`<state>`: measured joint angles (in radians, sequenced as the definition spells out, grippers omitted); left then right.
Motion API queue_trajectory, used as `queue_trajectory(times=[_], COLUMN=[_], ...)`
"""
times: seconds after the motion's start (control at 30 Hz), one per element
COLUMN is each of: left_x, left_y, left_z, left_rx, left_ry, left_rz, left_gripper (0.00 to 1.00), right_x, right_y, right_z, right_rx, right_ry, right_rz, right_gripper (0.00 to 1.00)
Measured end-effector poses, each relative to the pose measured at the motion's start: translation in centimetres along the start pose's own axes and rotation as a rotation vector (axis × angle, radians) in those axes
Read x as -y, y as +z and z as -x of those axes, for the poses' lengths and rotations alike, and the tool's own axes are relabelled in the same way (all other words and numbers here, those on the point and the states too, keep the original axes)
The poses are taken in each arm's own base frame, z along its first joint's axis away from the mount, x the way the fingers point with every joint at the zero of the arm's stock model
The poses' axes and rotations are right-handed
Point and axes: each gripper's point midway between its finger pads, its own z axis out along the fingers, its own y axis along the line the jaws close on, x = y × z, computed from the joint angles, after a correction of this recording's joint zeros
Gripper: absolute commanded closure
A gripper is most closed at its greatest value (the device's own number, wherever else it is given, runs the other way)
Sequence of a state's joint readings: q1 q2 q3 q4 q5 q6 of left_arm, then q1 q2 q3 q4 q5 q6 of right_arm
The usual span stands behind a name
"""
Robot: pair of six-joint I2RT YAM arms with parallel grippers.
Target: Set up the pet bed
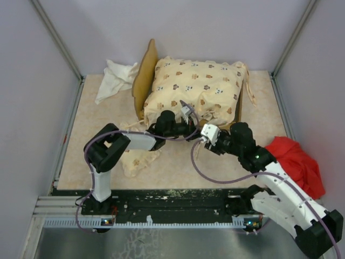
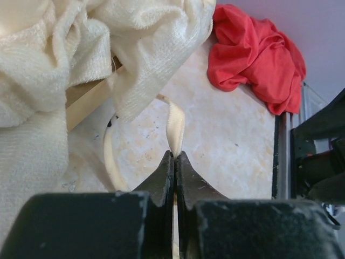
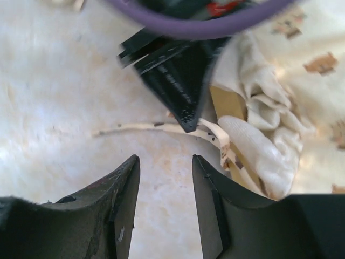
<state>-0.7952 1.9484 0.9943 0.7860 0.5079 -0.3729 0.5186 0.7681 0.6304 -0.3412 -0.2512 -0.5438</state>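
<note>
The pet bed's light wooden frame (image 1: 144, 75) stands at the back of the table, and the cream animal-print cushion (image 1: 197, 86) lies bunched on it. The small matching pillow (image 1: 137, 162) lies on the table by the left arm. My left gripper (image 2: 176, 154) is shut on a cream tie strap (image 2: 175, 124) that hangs from the cushion's front edge (image 2: 145, 48). In the right wrist view, my right gripper (image 3: 165, 159) stands open just short of that strap (image 3: 140, 128), with nothing between its fingers. The left gripper's black fingertips (image 3: 183, 102) pinch the strap beside the frame's rail (image 3: 226, 102).
A crumpled red cloth (image 1: 296, 162) lies at the right of the table, near the right arm. A plain white cloth (image 1: 115, 78) lies at the back left, beside the headboard. Both grippers (image 1: 193, 122) (image 1: 200, 134) meet at the bed's front edge.
</note>
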Motion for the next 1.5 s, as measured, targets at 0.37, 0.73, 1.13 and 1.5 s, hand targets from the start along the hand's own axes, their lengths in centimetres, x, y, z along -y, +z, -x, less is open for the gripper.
queue_trajectory(times=[0.37, 0.73, 1.13, 1.5], left_x=[0.4, 0.2, -0.1, -0.1], left_y=[0.4, 0.2, 0.4, 0.5], left_z=[2.4, 2.9, 1.9, 2.1], left_rx=[-0.013, -0.038, -0.061, -0.06], left_ry=[-0.089, -0.16, -0.204, -0.211], left_rz=[-0.047, -0.057, -0.054, -0.051], left_gripper=[1.0, 1.0, 1.0, 1.0], right_x=[-3.5, -4.2, -4.5, -5.2], right_y=[3.4, 7.9, 10.8, 11.3], right_z=[-8.2, -9.5, -10.3, -10.5], right_rx=[-0.194, -0.188, -0.177, -0.183], right_ry=[-0.709, -1.11, -1.208, -1.11], right_rz=[0.357, 0.446, 0.471, 0.507], right_gripper=[0.59, 0.59, 0.6, 1.0])
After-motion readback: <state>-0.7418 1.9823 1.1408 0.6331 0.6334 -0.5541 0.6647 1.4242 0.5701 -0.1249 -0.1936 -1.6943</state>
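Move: The loose tie end hangs about 15 cm below the right hand, some 3 cm ahead and 4 cm left; from the left hand, shut on the tie, it is roughly 10 cm down and 2 cm back, neither left nor right. From the right hand, the bed's front corner is some 8 cm ahead, 11 cm right and 13 cm down; the cushion's middle is 23 cm ahead, 4 cm left and 9 cm down. The right hand sinks about 15 cm, twists some 70 degrees and pinches the tie the left keeps holding. ##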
